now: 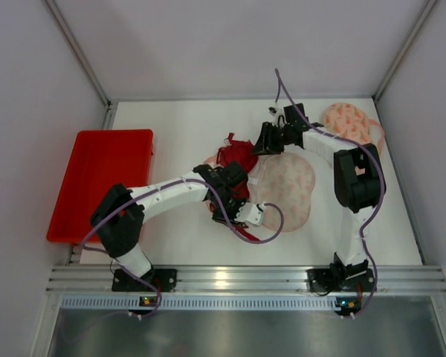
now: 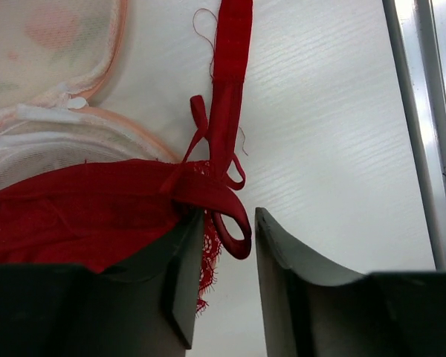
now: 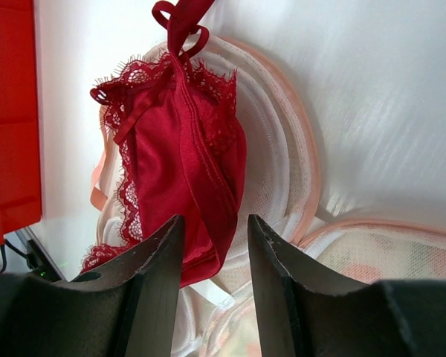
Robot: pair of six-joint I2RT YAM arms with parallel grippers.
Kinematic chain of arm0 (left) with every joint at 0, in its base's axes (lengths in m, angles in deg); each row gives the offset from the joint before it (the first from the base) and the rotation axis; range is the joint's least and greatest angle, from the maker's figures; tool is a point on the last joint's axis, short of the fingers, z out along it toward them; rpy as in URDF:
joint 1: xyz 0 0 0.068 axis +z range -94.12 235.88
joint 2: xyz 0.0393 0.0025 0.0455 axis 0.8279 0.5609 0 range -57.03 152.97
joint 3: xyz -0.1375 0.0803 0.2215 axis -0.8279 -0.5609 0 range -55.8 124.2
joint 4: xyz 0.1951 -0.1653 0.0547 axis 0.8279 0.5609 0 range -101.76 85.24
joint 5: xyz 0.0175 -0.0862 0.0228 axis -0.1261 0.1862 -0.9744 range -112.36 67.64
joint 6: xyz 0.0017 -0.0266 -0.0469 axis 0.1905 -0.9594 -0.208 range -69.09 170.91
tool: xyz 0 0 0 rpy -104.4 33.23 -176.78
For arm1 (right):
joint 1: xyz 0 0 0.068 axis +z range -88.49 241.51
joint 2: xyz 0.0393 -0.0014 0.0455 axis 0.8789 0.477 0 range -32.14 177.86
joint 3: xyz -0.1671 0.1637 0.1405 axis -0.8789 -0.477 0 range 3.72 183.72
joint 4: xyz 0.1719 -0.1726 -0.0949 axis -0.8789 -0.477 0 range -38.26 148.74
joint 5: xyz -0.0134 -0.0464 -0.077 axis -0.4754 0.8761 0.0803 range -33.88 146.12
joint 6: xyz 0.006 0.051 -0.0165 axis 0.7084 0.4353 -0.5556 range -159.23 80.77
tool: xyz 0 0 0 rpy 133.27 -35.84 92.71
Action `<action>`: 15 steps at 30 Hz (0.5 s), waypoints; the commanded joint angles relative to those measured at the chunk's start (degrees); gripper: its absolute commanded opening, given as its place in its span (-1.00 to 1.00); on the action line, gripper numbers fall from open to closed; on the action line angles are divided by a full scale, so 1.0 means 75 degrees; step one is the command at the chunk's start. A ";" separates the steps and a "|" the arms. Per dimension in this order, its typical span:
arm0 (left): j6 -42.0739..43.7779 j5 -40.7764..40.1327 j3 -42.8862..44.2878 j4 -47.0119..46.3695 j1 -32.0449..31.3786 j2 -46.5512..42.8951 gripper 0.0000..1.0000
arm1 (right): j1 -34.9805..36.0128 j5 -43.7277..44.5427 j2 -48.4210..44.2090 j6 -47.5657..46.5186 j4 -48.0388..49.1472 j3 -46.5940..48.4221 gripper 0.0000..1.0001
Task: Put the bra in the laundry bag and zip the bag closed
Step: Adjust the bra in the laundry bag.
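Observation:
The red lace bra (image 1: 236, 152) lies bunched at the left edge of the round pink-patterned mesh laundry bag (image 1: 290, 186) in the middle of the table. In the left wrist view the bra (image 2: 82, 208) rests against the bag's rim (image 2: 44, 44). My left gripper (image 2: 229, 223) is open, with a red strap loop hanging loosely between its fingers. My right gripper (image 3: 215, 223) is open too, and straddles the lower edge of the bra (image 3: 178, 134) above the bag's white rim (image 3: 282, 149). Seen from above, the left gripper (image 1: 230, 222) and right gripper (image 1: 266, 143) flank the bra.
A red tray (image 1: 104, 178) sits at the table's left edge. A second round mesh piece with the same pink pattern (image 1: 349, 123) lies at the back right. White walls enclose the table on three sides.

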State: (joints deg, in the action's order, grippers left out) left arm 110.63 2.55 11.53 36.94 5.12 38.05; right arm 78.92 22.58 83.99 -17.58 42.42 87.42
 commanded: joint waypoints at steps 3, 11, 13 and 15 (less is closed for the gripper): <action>-0.0438 0.0159 0.0339 0.0173 0.0123 -0.0572 0.10 | -0.0060 -0.0075 0.0018 -0.0296 -0.0074 0.0698 -0.18; -0.3211 0.1693 0.0855 -0.0376 0.1972 -0.1533 0.60 | -0.0024 -0.0215 0.0358 -0.1560 -0.0964 0.1226 -0.24; -0.3765 0.1964 0.0726 -0.0844 0.2805 -0.1709 0.61 | -0.0013 -0.0262 0.0499 -0.1667 -0.1373 0.1449 -0.21; -0.4469 0.1941 0.0470 -0.1277 0.3425 -0.1861 0.62 | -0.0013 -0.0286 0.0523 -0.1680 -0.1410 0.1438 -0.15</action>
State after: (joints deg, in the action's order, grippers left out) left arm 87.81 12.53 16.16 32.84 26.10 26.38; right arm 78.86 21.86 87.18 -26.74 34.93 95.71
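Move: Lying on the open bag half, the bra has its middle about 13 cm ahead of the left hand, 4 cm to its right and some 5 cm lower; its near cup is only 7 cm ahead. The near strap trails about 7 cm back and 9 cm right of this hand. The bag's opened flap lies roughly 10 cm ahead and 19 cm right. From the right hand, the bra's middle is about 10 cm back and 6 cm left, 6 cm lower. Opening wide from a part-open gap, the left fingers come free of the bra's near strap loop and the hand rises about 10 cm, swinging forward by nearly as much and a little left, up along the bra's left side. The wrist turns some 35 degrees counter-clockwise. The right hand, fingers still part open, merely shifts a centimetre or so forward beside the far cup. ##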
